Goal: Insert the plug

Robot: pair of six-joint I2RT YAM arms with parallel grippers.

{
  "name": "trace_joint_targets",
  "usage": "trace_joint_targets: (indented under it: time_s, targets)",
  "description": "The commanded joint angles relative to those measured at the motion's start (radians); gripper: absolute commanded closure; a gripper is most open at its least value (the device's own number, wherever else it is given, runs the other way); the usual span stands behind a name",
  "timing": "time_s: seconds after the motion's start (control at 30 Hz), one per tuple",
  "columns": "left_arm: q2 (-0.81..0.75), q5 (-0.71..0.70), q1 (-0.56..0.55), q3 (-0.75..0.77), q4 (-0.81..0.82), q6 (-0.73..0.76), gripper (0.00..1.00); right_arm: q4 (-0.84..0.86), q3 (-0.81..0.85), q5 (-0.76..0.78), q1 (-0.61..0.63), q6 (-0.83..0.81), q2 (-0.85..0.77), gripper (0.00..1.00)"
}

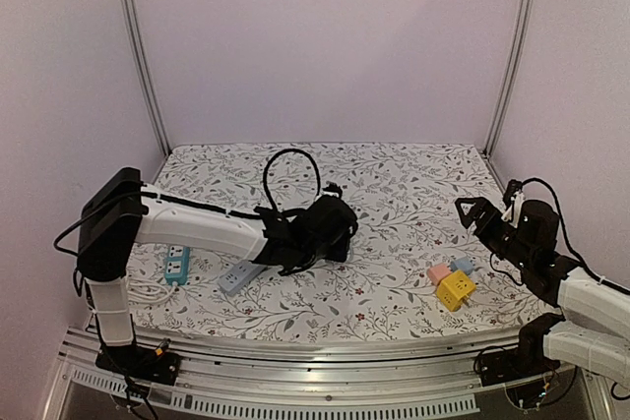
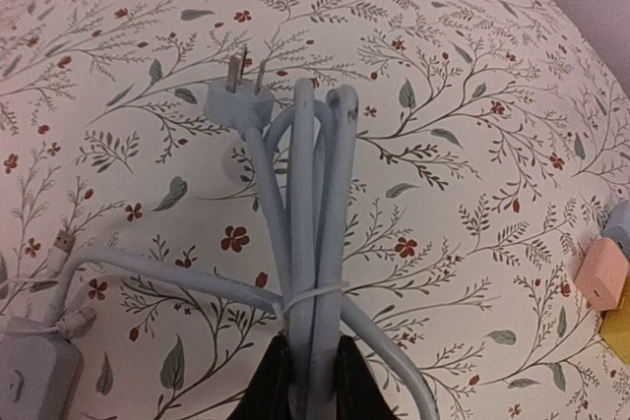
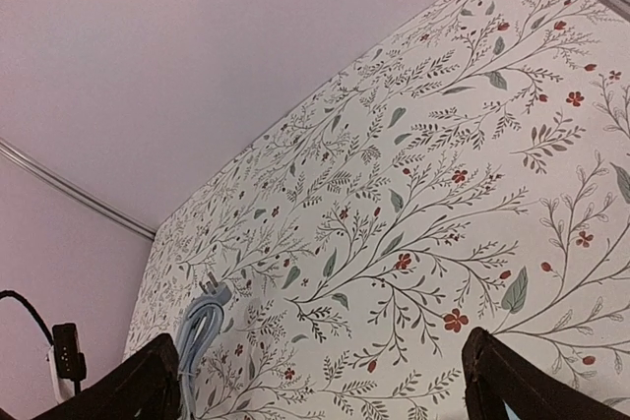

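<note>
A pale blue plug [image 2: 239, 97] hangs over the flowered cloth, its two flat prongs pointing away from me. Its cable is folded into a bundle [image 2: 315, 194] bound by a thin tie. My left gripper [image 2: 310, 343] is shut on that bundle just behind the tie. The plug [image 3: 215, 291] also shows at the lower left of the right wrist view. From above, the left gripper [image 1: 327, 226] covers plug and bundle at mid table. My right gripper [image 1: 474, 211] hovers open at the right, and nothing lies between its fingers [image 3: 143, 381].
A grey-blue power strip [image 1: 239, 277] lies beside the left forearm, and a teal power strip [image 1: 176, 265] further left. Pink [image 1: 439, 273], blue [image 1: 462, 266] and yellow [image 1: 455, 290] cube adapters sit below the right gripper. Walls and metal posts enclose the table.
</note>
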Motion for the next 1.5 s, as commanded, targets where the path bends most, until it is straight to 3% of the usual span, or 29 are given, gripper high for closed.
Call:
trace_joint_targets:
  time_s: [0.0, 0.67, 0.93, 1.27, 1.47]
  targets:
    - [0.057, 0.026, -0.038, 0.107, 0.024, 0.058, 1.00, -0.021, -0.020, 0.029, 0.006, 0.011, -0.016, 0.01]
    - [0.386, 0.227, -0.079, 0.532, 0.047, 0.140, 1.00, -0.120, -0.049, 0.166, 0.006, 0.036, -0.181, 0.01]
    - [0.449, 0.254, -0.080, 0.578, 0.050, 0.146, 0.91, -0.139, -0.051, 0.176, 0.007, 0.042, -0.223, 0.01]
    - [0.393, 0.287, -0.083, 0.493, 0.131, 0.184, 0.46, -0.133, -0.045, 0.160, 0.006, 0.035, -0.205, 0.01]
    - [0.281, 0.285, -0.085, 0.390, 0.218, 0.222, 0.32, -0.121, -0.044, 0.140, 0.007, 0.024, -0.194, 0.01]
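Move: The left hand already holds the tied cable bundle with the plug. The bare table it is headed for lies about 16 cm to its right, 1 cm back and 3 cm lower. From this hand, the pink block is some 24 cm right and 3 cm back, the blue block 29 cm right and 1 cm back, and the yellow adapter 27 cm right and 7 cm back. From the right hand, that spot is roughly 12 cm left, 3 cm back and 13 cm down. Still pinching the cable bundle, the left hand carries it about 16 cm to the right towards the pink block, sinking 2 to 3 cm and swinging some 20 degrees clockwise. There it almost stops and opens its fingers wide around the bundle, letting go. The empty right hand, still open, draws about 3.5 cm right, away from the bundle. ##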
